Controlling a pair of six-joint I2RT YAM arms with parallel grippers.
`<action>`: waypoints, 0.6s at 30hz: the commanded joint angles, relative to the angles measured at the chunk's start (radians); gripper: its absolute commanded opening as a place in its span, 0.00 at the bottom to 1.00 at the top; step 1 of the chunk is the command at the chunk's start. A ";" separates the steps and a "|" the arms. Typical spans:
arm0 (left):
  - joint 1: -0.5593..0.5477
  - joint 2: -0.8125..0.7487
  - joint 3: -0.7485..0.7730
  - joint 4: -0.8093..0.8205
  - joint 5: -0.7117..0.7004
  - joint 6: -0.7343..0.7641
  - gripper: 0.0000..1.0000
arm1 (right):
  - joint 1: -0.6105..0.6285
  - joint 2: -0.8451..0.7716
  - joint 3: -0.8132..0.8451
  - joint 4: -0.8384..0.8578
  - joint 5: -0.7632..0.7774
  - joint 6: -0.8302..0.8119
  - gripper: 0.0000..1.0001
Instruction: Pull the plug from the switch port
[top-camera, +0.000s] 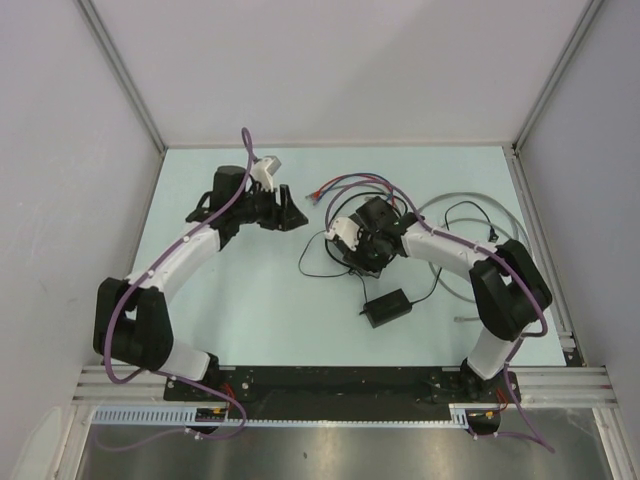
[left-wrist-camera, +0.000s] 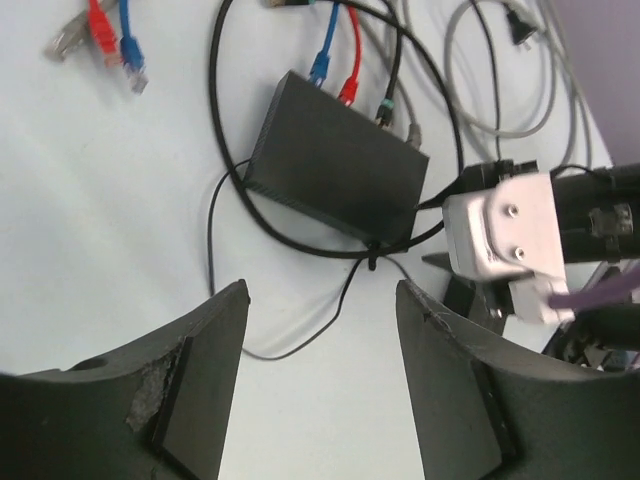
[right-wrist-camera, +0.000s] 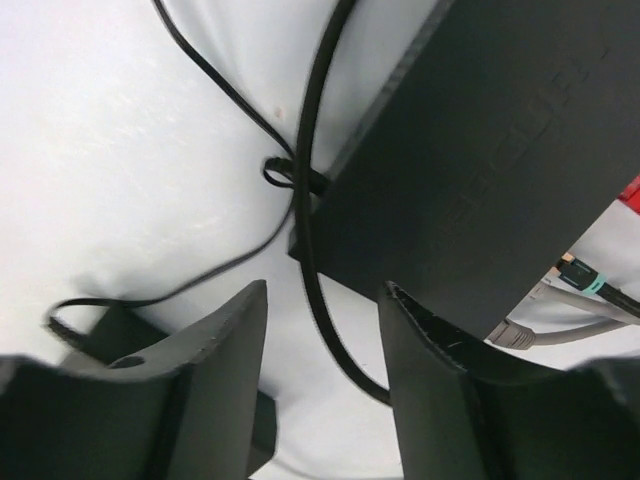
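Note:
The flat black switch (left-wrist-camera: 335, 160) lies on the pale table with several plugs in its far edge: blue (left-wrist-camera: 322, 68), red (left-wrist-camera: 350, 88), a teal-banded black one (left-wrist-camera: 386, 110) and grey (left-wrist-camera: 415, 135). My left gripper (left-wrist-camera: 322, 295) is open and empty, hovering short of the switch's near edge. My right gripper (right-wrist-camera: 323, 292) hangs over the switch (right-wrist-camera: 500, 150) at its corner. Its jaws are open, and a black cable (right-wrist-camera: 330, 330) runs between the fingers without touching either. The teal-banded plug (right-wrist-camera: 580, 275) and the grey plug (right-wrist-camera: 515, 335) show at the right. In the top view the right arm hides most of the switch.
A small black power-adapter brick (top-camera: 388, 307) lies nearer the arm bases, with a thin black lead. Loose red and blue cable ends (left-wrist-camera: 110, 45) lie to the left of the switch. Grey cable loops (top-camera: 470, 215) spread to the right. White walls enclose the table.

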 joint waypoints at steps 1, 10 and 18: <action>0.019 -0.054 -0.057 -0.011 -0.052 0.056 0.67 | -0.002 0.055 0.044 -0.005 0.088 -0.083 0.52; 0.035 -0.089 -0.072 -0.016 -0.079 0.100 0.67 | -0.045 0.101 0.201 -0.066 -0.026 -0.026 0.00; 0.033 -0.054 -0.060 -0.033 -0.041 0.057 0.67 | -0.125 0.202 0.385 0.106 0.052 0.345 0.00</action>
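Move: The black cable strand to be gripped runs just under the right hand, about 1 cm ahead, 1 cm right and 2 cm down. From that hand the switch's middle is some 5 cm ahead, 5 cm left and 4 cm lower; its power plug is 5 cm left and 1 cm back, the power adapter roughly 10 cm back and 3 cm right. From the left hand the strand is about 19 cm right, 5 cm back and 14 cm down. The right hand dips, pinches the black cable, then draws it forward about 7 cm and up over the switch. ##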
